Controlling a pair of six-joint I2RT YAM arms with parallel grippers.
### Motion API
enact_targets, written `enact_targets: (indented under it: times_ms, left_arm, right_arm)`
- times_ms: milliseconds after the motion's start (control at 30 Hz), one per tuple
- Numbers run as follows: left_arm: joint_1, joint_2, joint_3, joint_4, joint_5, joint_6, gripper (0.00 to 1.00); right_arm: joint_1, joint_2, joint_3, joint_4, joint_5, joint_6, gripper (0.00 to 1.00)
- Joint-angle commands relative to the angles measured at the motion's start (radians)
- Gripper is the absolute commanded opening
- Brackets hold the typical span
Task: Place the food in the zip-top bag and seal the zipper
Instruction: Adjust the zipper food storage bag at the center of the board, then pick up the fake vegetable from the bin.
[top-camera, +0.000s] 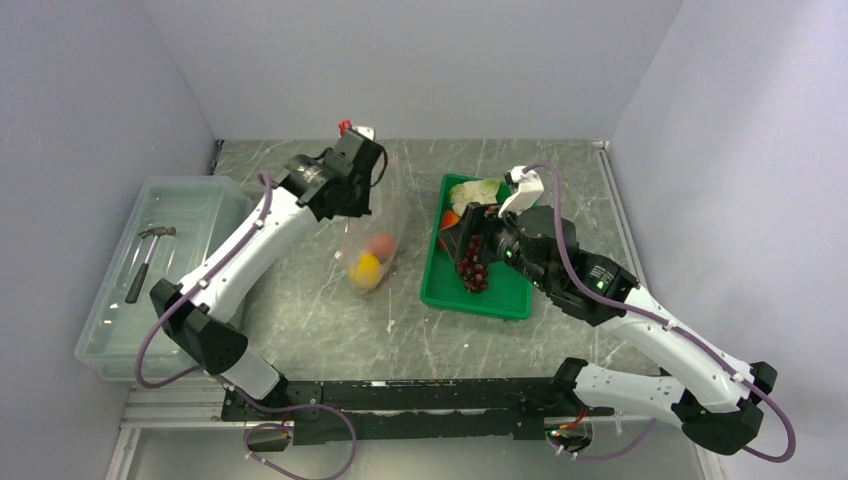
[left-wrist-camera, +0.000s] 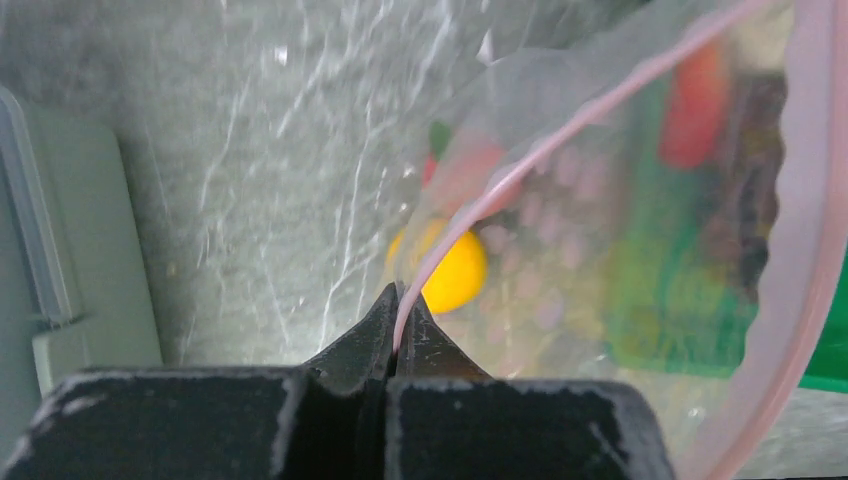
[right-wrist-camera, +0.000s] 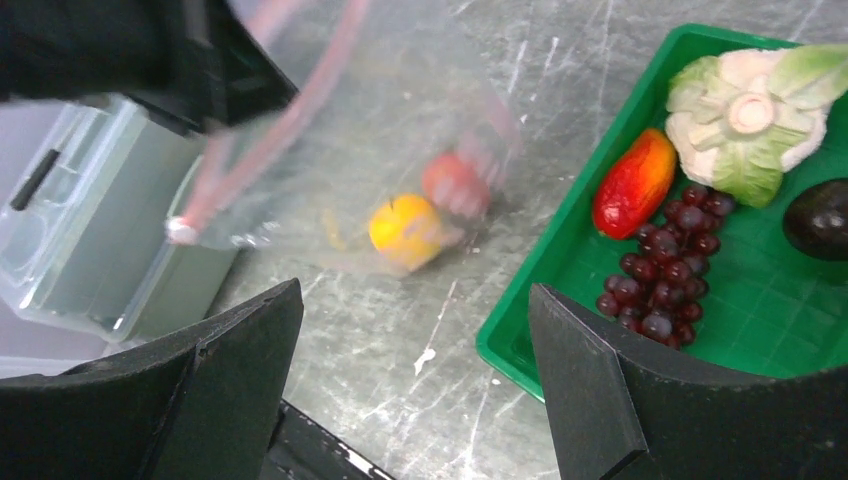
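My left gripper (left-wrist-camera: 398, 322) is shut on the pink zipper (left-wrist-camera: 560, 130) of the clear zip-top bag (left-wrist-camera: 600, 210), holding its mouth up off the table (top-camera: 368, 190). Inside the bag (top-camera: 372, 240) lie an orange-yellow fruit (top-camera: 365, 268) and a pink-red piece (top-camera: 381, 245). A purple grape bunch (right-wrist-camera: 665, 265), a red piece (right-wrist-camera: 633, 183) and a leafy vegetable (right-wrist-camera: 750, 120) sit in the green tray (right-wrist-camera: 510, 350). My right gripper (right-wrist-camera: 415, 390) hovers open and holds nothing, over the tray's left edge (top-camera: 468, 238).
A large translucent bin (top-camera: 150, 270) with a hammer (top-camera: 148, 258) in it stands at the left. A dark rounded piece (right-wrist-camera: 820, 218) lies in the tray's right part. Grey walls close in the table's back and sides.
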Motion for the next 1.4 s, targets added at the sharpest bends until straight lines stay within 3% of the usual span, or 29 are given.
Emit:
enact_targets:
  times_ms: [0,133,500,833,1033,1367]
  left_arm:
    - [-0.002,-0.054,0.208,-0.062,0.028,0.056,0.0]
    - [-0.002,-0.042,0.291,-0.136,0.029,0.074,0.0]
    - [-0.001,-0.087,0.261,-0.153,0.053,0.102,0.0]
    - [-0.002,-0.155,0.141,-0.146,0.074,0.09,0.0]
    - [-0.001,-0.193,0.061,-0.104,0.08,0.071,0.0]
    - [-0.002,-0.181,0.117,-0.167,-0.061,0.095,0.0]
  right_arm:
    - [0.003,0.005,0.027,-0.066,0.103,-0.028,0.87]
    - [0.002,0.05,0.056,-0.127,0.18,-0.043,0.88]
    - [-0.041,0.182,0.096,-0.184,0.274,-0.088,0.89]
    - [-0.236,0.256,0.065,-0.147,0.104,-0.133,0.88]
    - [-0.278,0.321,0.029,-0.137,0.037,-0.132,0.89]
    - [-0.376,0.45,-0.031,-0.085,0.031,-0.111,0.9]
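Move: The grapes lie in the green tray about 11 cm ahead of my right hand, 6 cm to its right and some 30 cm below. The mango is about 7 cm farther out than the grapes and 4 cm left of them, and the avocado 9 cm farther out and 9 cm right of them. My left hand still pinches the bag's zipper, with the orange hanging roughly 20 cm below it, while the grapes are about 25 cm to its right, 1 cm ahead and 21 cm lower. I bring my open right hand down about 18 cm, also forward and to the right, over the tray to just above the grapes, tipping the fingers some 30 degrees steeper. Meanwhile my left hand keeps its pinch on the bag's zipper, lifts it quickly about 10 cm, then sinks a little while drawing back and slightly left. ##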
